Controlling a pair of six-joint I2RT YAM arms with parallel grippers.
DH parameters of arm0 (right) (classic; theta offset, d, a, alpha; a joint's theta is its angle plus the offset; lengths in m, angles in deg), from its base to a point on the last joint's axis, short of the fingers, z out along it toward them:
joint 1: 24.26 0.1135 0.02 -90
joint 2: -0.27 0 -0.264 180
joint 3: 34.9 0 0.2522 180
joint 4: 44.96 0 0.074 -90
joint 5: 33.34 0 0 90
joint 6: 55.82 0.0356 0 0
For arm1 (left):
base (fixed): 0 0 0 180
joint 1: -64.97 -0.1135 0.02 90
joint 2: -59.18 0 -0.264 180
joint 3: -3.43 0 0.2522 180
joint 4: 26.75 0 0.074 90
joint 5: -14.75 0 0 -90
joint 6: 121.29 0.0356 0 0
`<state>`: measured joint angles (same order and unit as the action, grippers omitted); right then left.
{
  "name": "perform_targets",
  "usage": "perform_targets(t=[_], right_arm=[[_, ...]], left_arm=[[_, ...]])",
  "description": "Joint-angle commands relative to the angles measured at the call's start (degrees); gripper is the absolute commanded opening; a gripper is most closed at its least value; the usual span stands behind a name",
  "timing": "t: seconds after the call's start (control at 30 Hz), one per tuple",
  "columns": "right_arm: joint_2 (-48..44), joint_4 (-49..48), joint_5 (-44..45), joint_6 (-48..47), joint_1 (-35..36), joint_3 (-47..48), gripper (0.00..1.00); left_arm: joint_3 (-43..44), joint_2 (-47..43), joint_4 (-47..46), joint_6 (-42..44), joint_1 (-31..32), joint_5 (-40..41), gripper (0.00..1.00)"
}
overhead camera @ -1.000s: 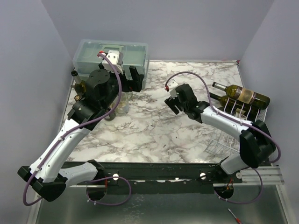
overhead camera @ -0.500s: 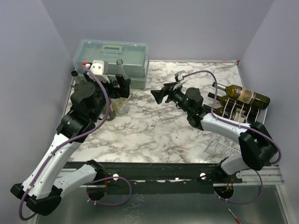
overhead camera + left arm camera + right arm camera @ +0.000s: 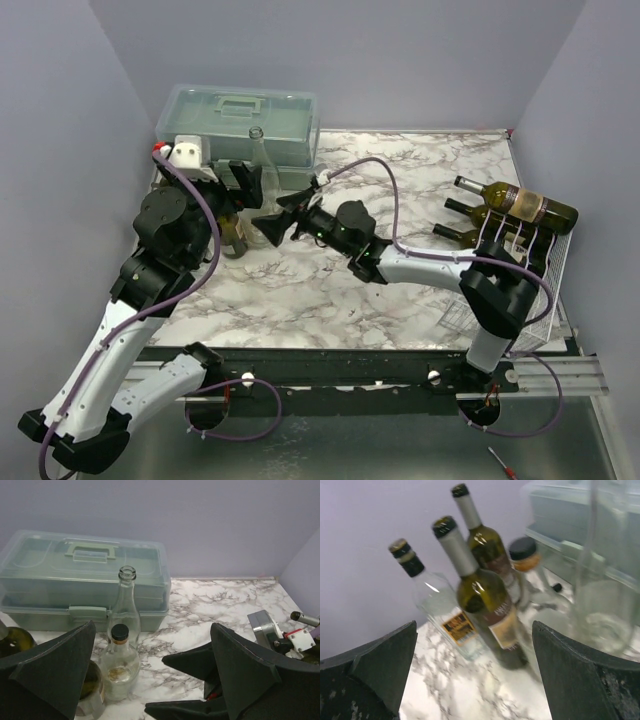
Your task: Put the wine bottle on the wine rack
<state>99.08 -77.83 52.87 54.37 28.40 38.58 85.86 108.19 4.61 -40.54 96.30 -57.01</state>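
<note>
Several wine bottles stand in a cluster (image 3: 236,230) at the table's left. In the right wrist view a green bottle with a grey capsule (image 3: 487,605) stands straight ahead, with a second green bottle (image 3: 485,542) behind it and a clear labelled bottle (image 3: 442,607) to its left. My right gripper (image 3: 272,216) reaches across to them, open and empty (image 3: 474,626). My left gripper (image 3: 248,186) hovers open above and just in front of the cluster (image 3: 152,630), holding nothing. The white wire wine rack (image 3: 553,262) sits at the right edge.
Three dark bottles (image 3: 520,200) lie on the rack. A translucent grey-green toolbox (image 3: 240,115) stands at the back left. In front of it stand a tall clear empty bottle (image 3: 124,607) and a small black-capped bottle (image 3: 120,665).
My right arm has swung left across the table from near the rack to the standing bottles, and its jaws have opened wider. The left arm has drawn back slightly to the left.
</note>
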Motion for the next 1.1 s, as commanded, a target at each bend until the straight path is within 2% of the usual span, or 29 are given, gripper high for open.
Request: perform_targets(t=[0.0, 0.13, 0.4, 0.87, 1.07], right_arm=[[5.69, -1.26, 3.22, 4.35, 2.09, 7.45, 0.98], [10.79, -0.65, 1.30, 6.46, 2.69, 13.63, 0.90], [18.70, 3.20, 1.71, 3.47, 4.54, 24.95, 0.90], [28.13, 9.61, 5.99, -0.92, 6.22, 38.96, 0.83], [31.76, 12.86, 7.26, -3.51, 6.85, 44.40, 0.72]], left_arm=[[-0.49, -3.20, -1.43, 0.62, -0.83, 5.29, 0.99], [-2.81, -5.85, -3.81, 1.54, -1.01, 8.28, 0.99], [-3.81, -8.06, -4.95, 1.52, -1.36, 11.28, 0.99], [-4.06, -9.41, -4.90, 0.56, -1.45, 10.09, 0.99], [-4.24, -9.76, -4.98, 0.64, -1.41, 10.32, 0.99]])
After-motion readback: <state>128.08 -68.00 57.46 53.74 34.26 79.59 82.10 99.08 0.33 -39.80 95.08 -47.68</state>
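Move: The right hand, open, goes for the nearer wine bottle, whose middle stands about 17 cm to its left, 7 cm ahead and 11 cm below. Of its neighbours, the black-capped clear bottle is some 9 cm left and 9 cm ahead, the tall clear bottle 7 cm left and 16 cm ahead, and the gold-capped bottle 23 cm left and 3 cm ahead, all 12–14 cm below. From the left hand that wine bottle is roughly 9 cm ahead, 5 cm left, 27 cm below. Leftward, some 14 cm and nearly level, the right hand sweeps to the nearer wine bottle, easing about 4 cm forward mostly towards the end, and narrows its fingers by about a quarter until they straddle the neck without having shut on it. The left hand meanwhile backs out of the way, about 5 cm left with a little rise and draw back, turning some 10 degrees counter-clockwise, fingers still wide. ##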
